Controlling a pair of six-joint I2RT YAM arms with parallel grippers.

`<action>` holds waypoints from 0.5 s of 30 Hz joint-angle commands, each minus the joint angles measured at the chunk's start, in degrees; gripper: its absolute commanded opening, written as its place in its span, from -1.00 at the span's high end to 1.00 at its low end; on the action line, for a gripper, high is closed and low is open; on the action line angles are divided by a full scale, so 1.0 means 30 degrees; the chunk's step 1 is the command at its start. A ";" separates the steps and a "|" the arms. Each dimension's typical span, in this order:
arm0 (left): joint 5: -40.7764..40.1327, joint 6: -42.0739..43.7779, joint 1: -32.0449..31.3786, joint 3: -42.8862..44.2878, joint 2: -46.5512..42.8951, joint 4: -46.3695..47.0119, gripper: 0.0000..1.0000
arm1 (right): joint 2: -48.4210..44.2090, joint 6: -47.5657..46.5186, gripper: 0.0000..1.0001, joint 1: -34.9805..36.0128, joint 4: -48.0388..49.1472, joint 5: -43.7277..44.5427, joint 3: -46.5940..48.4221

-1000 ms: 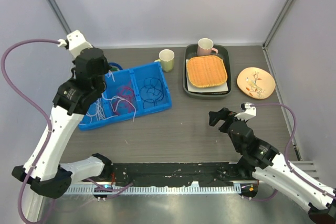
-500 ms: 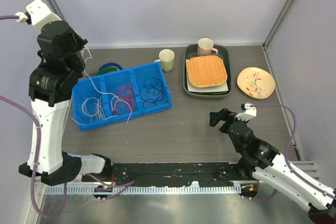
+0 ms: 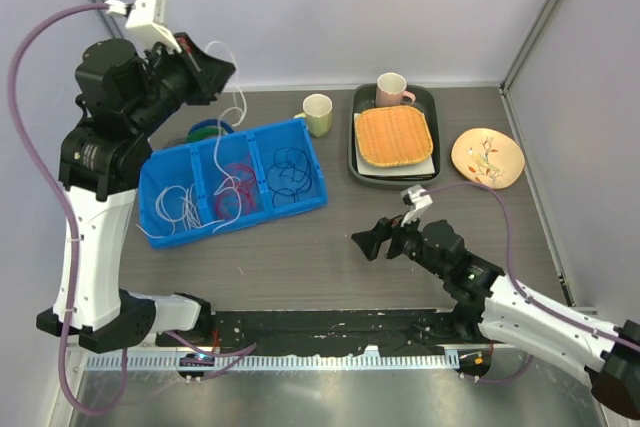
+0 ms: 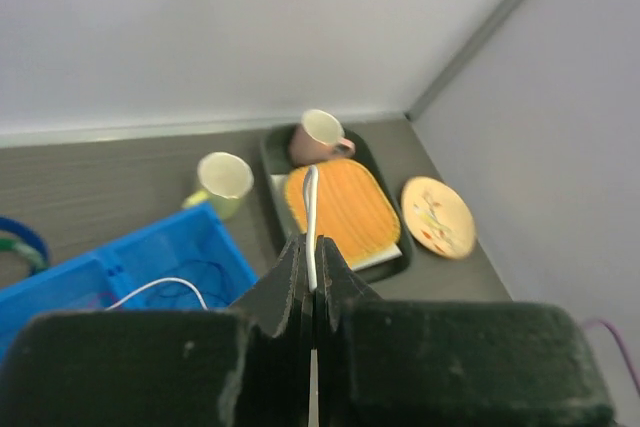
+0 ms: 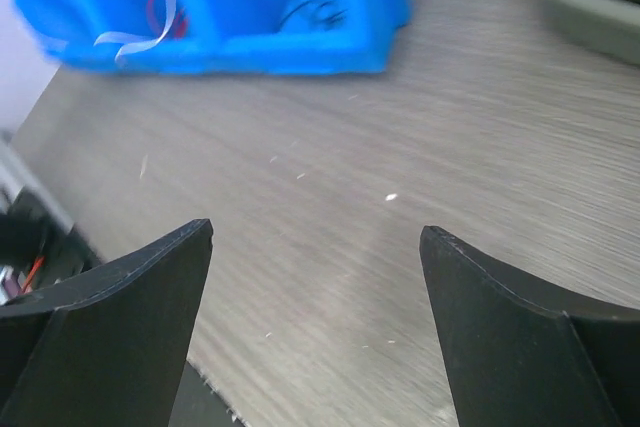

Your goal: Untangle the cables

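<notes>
High above the table's back left, my left gripper (image 3: 218, 71) is shut on a white cable (image 3: 240, 112) that hangs in loops down into the blue bin (image 3: 290, 209). The left wrist view shows the white cable (image 4: 311, 209) pinched between the closed jaws of that gripper (image 4: 312, 243). More white cables (image 3: 180, 209), red ones (image 3: 236, 183) and dark ones (image 3: 290, 171) lie in the bin's three compartments. My right gripper (image 3: 366, 244) hovers low over bare table right of the bin, open and holding nothing. In the right wrist view this gripper (image 5: 315, 234) faces the bin (image 5: 290, 52).
A green-and-blue coiled band (image 3: 205, 131) lies behind the bin. A pale green mug (image 3: 318, 114) stands at the bin's back right corner. A dark tray (image 3: 354, 152) holds an orange woven mat (image 3: 394, 135) and a pink mug (image 3: 392, 90). A painted plate (image 3: 487, 157) lies far right.
My left arm rose from the bin and turned right, drawing the white cable up. My right arm moved left toward the bin, its jaws slightly narrower.
</notes>
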 commanded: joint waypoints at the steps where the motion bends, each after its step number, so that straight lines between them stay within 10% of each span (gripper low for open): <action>1: 0.5634 -0.0924 -0.0065 -0.1665 -0.0513 0.2142 0.99 | 0.3142 -0.3027 -0.79 0.1379 0.5406 -0.4523 0.1688; 10: 0.5461 -0.1921 -0.0241 -0.1844 -0.1540 0.2381 0.99 | 1.3681 -0.9335 -0.82 0.3932 1.7617 -0.4144 0.6075; 15: 0.3938 -0.1688 -0.0241 -0.1787 -0.2127 0.1854 0.99 | 2.0397 -0.8809 -0.80 0.3962 1.8834 -0.4054 1.1296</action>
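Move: The lower stretch of the white cable, hanging into the box's middle compartment, lies about 30 cm to the right hand's left, 15 cm ahead and 8 cm lower. The red cable lies at about the same spot, 12 cm below that hand; the dark blue cable is some 18 cm left and 20 cm ahead, equally low. From the left hand, that white stretch is roughly 45 cm below, 6 cm ahead and 5 cm left. Open right hand sweeps some 20 cm left towards the white cable; the left, still pinching it, edges right. ##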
